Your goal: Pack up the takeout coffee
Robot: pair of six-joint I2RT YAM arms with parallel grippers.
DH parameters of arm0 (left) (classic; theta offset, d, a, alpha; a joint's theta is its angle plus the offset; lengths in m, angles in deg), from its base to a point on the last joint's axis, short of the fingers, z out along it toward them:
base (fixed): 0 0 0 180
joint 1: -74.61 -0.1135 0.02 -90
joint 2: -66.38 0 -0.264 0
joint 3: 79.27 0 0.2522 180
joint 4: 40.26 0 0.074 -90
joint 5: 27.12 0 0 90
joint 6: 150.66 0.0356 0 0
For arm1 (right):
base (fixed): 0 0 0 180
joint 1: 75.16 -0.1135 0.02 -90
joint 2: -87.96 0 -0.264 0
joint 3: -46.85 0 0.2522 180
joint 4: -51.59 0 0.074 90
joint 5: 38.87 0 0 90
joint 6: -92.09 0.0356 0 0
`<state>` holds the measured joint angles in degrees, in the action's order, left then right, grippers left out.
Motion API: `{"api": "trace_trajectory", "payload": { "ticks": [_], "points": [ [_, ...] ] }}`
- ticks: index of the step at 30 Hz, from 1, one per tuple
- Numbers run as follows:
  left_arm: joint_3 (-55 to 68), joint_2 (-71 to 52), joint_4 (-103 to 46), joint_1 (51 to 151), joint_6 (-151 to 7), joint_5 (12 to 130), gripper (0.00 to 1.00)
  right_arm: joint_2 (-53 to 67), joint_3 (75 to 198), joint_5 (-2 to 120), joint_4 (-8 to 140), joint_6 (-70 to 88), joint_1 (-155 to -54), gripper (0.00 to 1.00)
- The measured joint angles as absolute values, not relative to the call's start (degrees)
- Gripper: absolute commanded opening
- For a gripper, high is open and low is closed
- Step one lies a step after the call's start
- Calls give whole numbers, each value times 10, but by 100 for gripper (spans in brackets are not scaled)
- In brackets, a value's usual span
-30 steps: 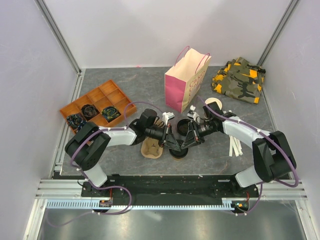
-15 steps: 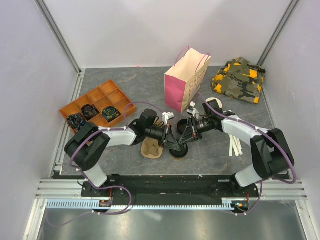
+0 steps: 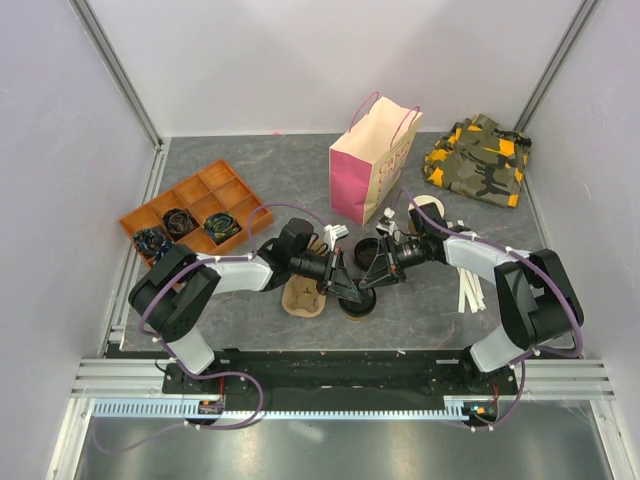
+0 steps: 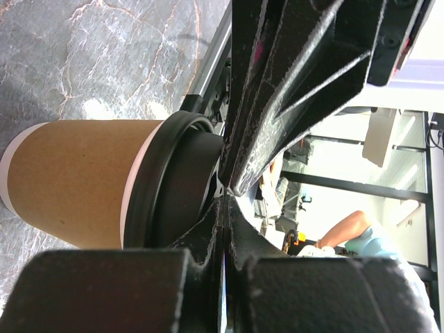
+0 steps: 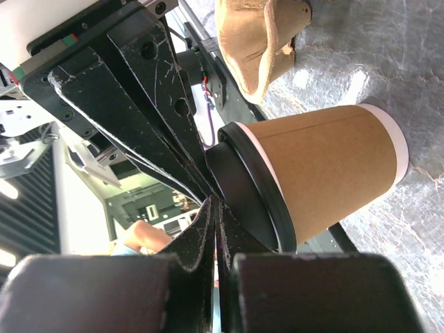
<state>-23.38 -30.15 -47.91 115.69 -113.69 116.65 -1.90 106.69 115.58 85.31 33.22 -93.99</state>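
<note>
The takeout coffee (image 3: 357,302), a tan paper cup (image 4: 76,184) under a black lid (image 4: 173,180), stands upright on the table between the two arms. My left gripper (image 3: 350,290) is shut, nothing between its jaws, its tip (image 4: 222,200) against the lid's top. My right gripper (image 3: 367,285) is also shut and empty, its tip (image 5: 216,202) resting on the same lid (image 5: 250,187) from the other side. Cup wall (image 5: 326,166) shows plainly in the right wrist view. Both sets of fingers cover part of the lid from above.
A pulp cup carrier (image 3: 303,295) lies just left of the cup. Behind it stands a pink and cream paper bag (image 3: 370,165), open upward. A lidless cup (image 3: 428,208), white sticks (image 3: 470,290), a camouflage cloth (image 3: 478,158) and an orange divided tray (image 3: 190,210) are around.
The right arm's wrist and elbow have shifted slightly toward the back. Both gripper tips stay on the lid, and the cup has not moved.
</note>
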Motion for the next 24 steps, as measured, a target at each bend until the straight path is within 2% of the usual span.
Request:
{"api": "trace_trajectory", "payload": {
  "ticks": [12,19,24],
  "points": [
    [-233,-303,-479,1157,-1137,1166,2,-26,1059,1169,844,351,-930,8],
    [-232,-300,-476,1157,-1137,1165,2,5,1067,1138,852,331,-929,23],
    [-233,-297,-472,1157,-1136,1161,2,64,1117,1050,894,267,-926,28]
  ]
}}
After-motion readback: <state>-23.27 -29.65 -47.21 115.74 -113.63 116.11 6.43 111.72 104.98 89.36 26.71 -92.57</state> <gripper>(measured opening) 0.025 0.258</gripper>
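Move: The black lid on the upright cup has its middle about 3 cm back, 2 cm left and 1 cm below the right hand. The spare lids lie roughly 8 cm ahead of that hand, level sideways and 8 cm lower; the white cup stack is some 18 cm ahead, 15 cm right and 5 cm down. From the left hand, the cup's lid is about 2 cm back, 2 cm right and 1 cm down, the drink carrier 3 cm ahead, 11 cm left and 9 cm down. Forward and up, quickening after about half a second spent nearly still at the lid's forward edge, the right hand comes free and draws some 5 cm away from the cup towards the spare lids' side, rolling nearly 20 degrees so its forward side lifts. Its almost shut fingers open to about a quarter. The left hand stays put, closed fingertips still resting against the lid. ##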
